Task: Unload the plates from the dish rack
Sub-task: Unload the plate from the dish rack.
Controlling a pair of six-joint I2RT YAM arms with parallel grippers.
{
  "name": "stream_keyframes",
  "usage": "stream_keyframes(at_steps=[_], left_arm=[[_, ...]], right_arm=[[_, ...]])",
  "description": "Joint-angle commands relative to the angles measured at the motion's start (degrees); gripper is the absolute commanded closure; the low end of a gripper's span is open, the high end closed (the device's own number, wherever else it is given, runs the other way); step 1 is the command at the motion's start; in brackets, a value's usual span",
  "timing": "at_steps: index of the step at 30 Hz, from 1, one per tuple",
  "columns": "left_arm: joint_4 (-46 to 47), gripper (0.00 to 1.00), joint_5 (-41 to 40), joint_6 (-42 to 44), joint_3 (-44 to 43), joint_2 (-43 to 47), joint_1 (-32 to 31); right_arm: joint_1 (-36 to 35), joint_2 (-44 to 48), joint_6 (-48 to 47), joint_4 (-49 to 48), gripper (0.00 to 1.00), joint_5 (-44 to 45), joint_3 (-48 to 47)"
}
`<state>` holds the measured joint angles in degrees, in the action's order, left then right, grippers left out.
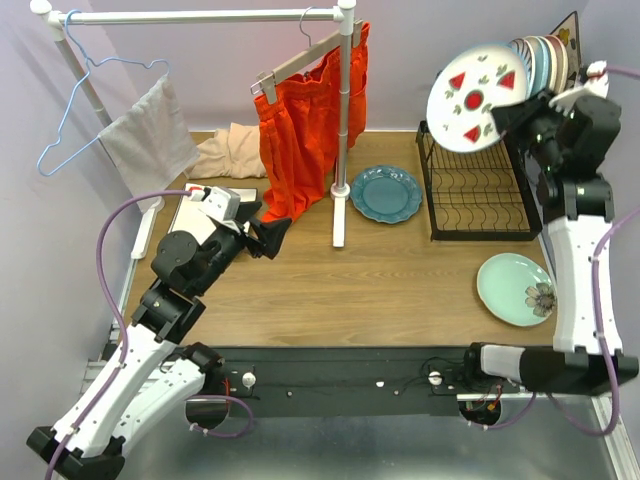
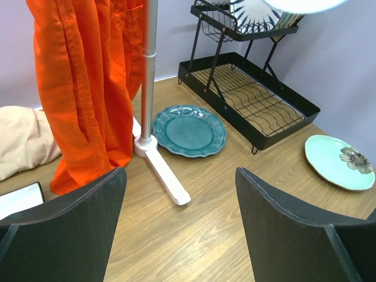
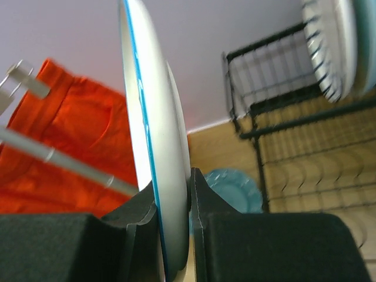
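The black wire dish rack (image 1: 480, 195) stands at the back right, with several plates (image 1: 545, 60) upright in its upper shelf. My right gripper (image 1: 507, 113) is shut on the rim of a round white plate with red wedge motifs (image 1: 475, 98) and holds it in the air left of the shelf. In the right wrist view this plate (image 3: 150, 135) stands edge-on between the fingers (image 3: 205, 205). A teal plate (image 1: 386, 193) and a pale mint plate with a flower (image 1: 515, 288) lie on the table. My left gripper (image 1: 275, 238) hovers open at the left, holding nothing.
A white clothes rail (image 1: 343, 130) with an orange garment (image 1: 300, 130) stands mid-table, its foot (image 2: 164, 173) beside the teal plate (image 2: 189, 130). A blue hanger (image 1: 80, 100), grey cloth (image 1: 145, 135) and beige cloth (image 1: 230, 150) are at the back left.
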<state>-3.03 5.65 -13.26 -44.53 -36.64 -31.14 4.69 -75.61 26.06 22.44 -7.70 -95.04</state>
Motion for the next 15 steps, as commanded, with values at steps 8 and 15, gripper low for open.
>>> stream_keyframes(at_steps=[8,15], left_arm=[[0.13,0.16,1.91,0.07,-0.11,1.05,0.11],[0.21,0.16,1.73,-0.10,-0.03,1.92,0.11]], right_arm=[[-0.21,21.21,15.15,-4.59,0.99,-25.32,30.59],[-0.73,26.65,17.36,-0.66,0.99,-32.99,41.06]])
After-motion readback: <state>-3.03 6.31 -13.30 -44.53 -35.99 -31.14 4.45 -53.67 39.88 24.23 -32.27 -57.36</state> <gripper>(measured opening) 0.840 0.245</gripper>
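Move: The watermelon plate is already in the right fingers, held by its rim and clear of the rack. The likely place for it is bare table some 17 cm back, 11 cm left and about 44 cm below the right hand. At that same depth, the teal plate lies about 13 cm ahead and 17 cm left, the green plate 18 cm back and 14 cm right. The rack's lower tray is roughly 15 cm ahead, 10 cm right, 42 cm down. From the left hand, the bare spot lies about 33 cm right, level with it, 33 cm below. The watermelon plate, still pinched at its rim, is carried quickly down by some 16 cm and also back and to the left, away from the rack and down towards the open table. Meanwhile the right wrist tips down, turns counter-clockwise and rolls its left side up, each by about 20 degrees; the fingers keep their hold. ##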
